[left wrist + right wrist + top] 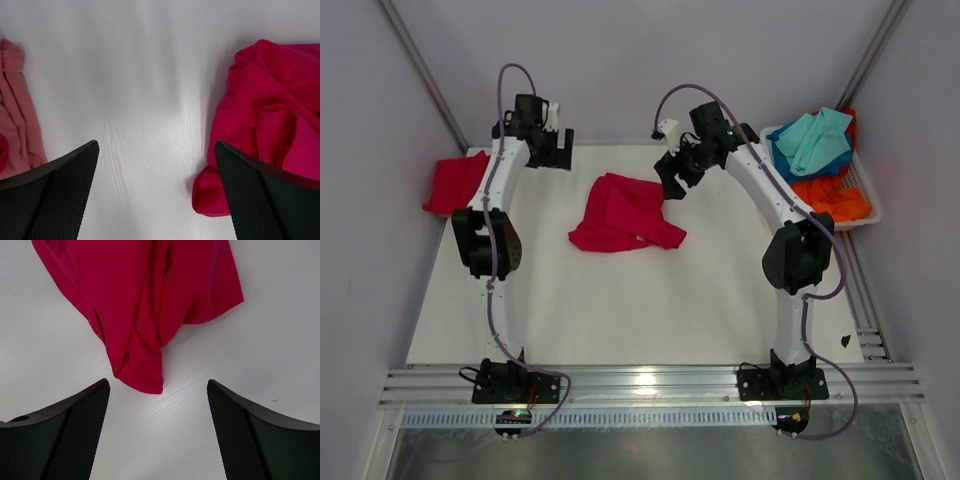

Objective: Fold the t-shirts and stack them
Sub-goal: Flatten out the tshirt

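Note:
A crumpled crimson t-shirt (623, 213) lies in a heap at the middle of the white table. My left gripper (552, 150) hovers behind and to its left, open and holding nothing. In the left wrist view the crimson t-shirt (270, 115) lies just beyond the right finger (260, 200), and salmon pink cloth (17, 120) shows at the left edge. My right gripper (672, 175) hangs open just right of the heap. In the right wrist view a corner of the crimson t-shirt (145, 295) points toward the open right gripper (158, 405), apart from both fingers.
A red t-shirt (455, 182) lies at the table's far left edge. A white basket (870, 195) at the back right holds a teal t-shirt (815, 138), a blue one (785, 160) and an orange one (835, 197). Grey walls stand on three sides.

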### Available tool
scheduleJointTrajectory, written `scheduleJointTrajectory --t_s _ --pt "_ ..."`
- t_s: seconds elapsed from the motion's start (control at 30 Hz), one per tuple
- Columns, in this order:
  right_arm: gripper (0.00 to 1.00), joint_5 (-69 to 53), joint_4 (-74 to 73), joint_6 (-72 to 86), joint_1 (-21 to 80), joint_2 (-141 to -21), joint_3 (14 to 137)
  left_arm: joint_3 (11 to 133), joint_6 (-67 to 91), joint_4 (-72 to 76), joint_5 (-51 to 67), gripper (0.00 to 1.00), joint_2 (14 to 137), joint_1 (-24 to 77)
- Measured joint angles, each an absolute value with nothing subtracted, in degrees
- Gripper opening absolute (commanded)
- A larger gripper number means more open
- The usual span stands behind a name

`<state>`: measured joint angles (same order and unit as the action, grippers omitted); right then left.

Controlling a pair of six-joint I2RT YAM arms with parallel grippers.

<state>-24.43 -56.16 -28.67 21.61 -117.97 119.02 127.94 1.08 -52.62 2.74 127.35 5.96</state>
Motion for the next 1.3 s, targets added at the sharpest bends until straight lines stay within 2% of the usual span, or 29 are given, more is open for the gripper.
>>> scheduleJointTrajectory --t_s 0.27,0.47,0.67,1.1,1.3 --pt "0.83 -25.80 -52.58 -30.92 26.74 -119.55 119.02 128.22 -0.30 -56.75 14.87 0.99 127.94 5.63" --pt "0.82 -23.68 -46.65 -30.13 27.92 -126.45 119.09 129.29 -2.87 -61.98 23.81 0.99 129.47 5.67" --pt "0.82 -21.37 -44.60 -29.63 27.46 -132.38 118.80 129.29 -5.19 -65.98 26.68 0.98 129.60 5.65" --pt "0.82 -21.34 -43.92 -28.08 28.27 -132.57 120.55 128.68 -8.38 -70.19 27.88 0.97 129.60 5.65" --pt "0.77 -23.94 -46.92 -28.60 29.23 -131.31 121.73 128.09 -7.77 -70.06 28.84 0.96 129.60 5.65"
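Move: The spread red t-shirt's middle lies about 13 cm left, 3 cm ahead and 17 cm below my right hand. The shirt's near right corner is roughly 3 cm right and 5 cm back of that hand, its far right corner some 9 cm ahead and 2 cm left. From my left hand the shirt's near left corner is about 12 cm back and 4 cm right, its middle 17 cm right and 6 cm back; the folded stack stands some 26 cm left, 2 cm ahead. I carry my open right hand about 6 cm left, in over the right part of the red t-shirt, then sink some 11 cm towards the cloth, and finally ease up about 3 cm and slightly farther left. Meanwhile I draw my left hand, still wide open, about 8 cm back and 6 cm right, towards the shirt's near left corner, sinking a little, its fingers tipping more downwards as it turns some 20 degrees clockwise. ##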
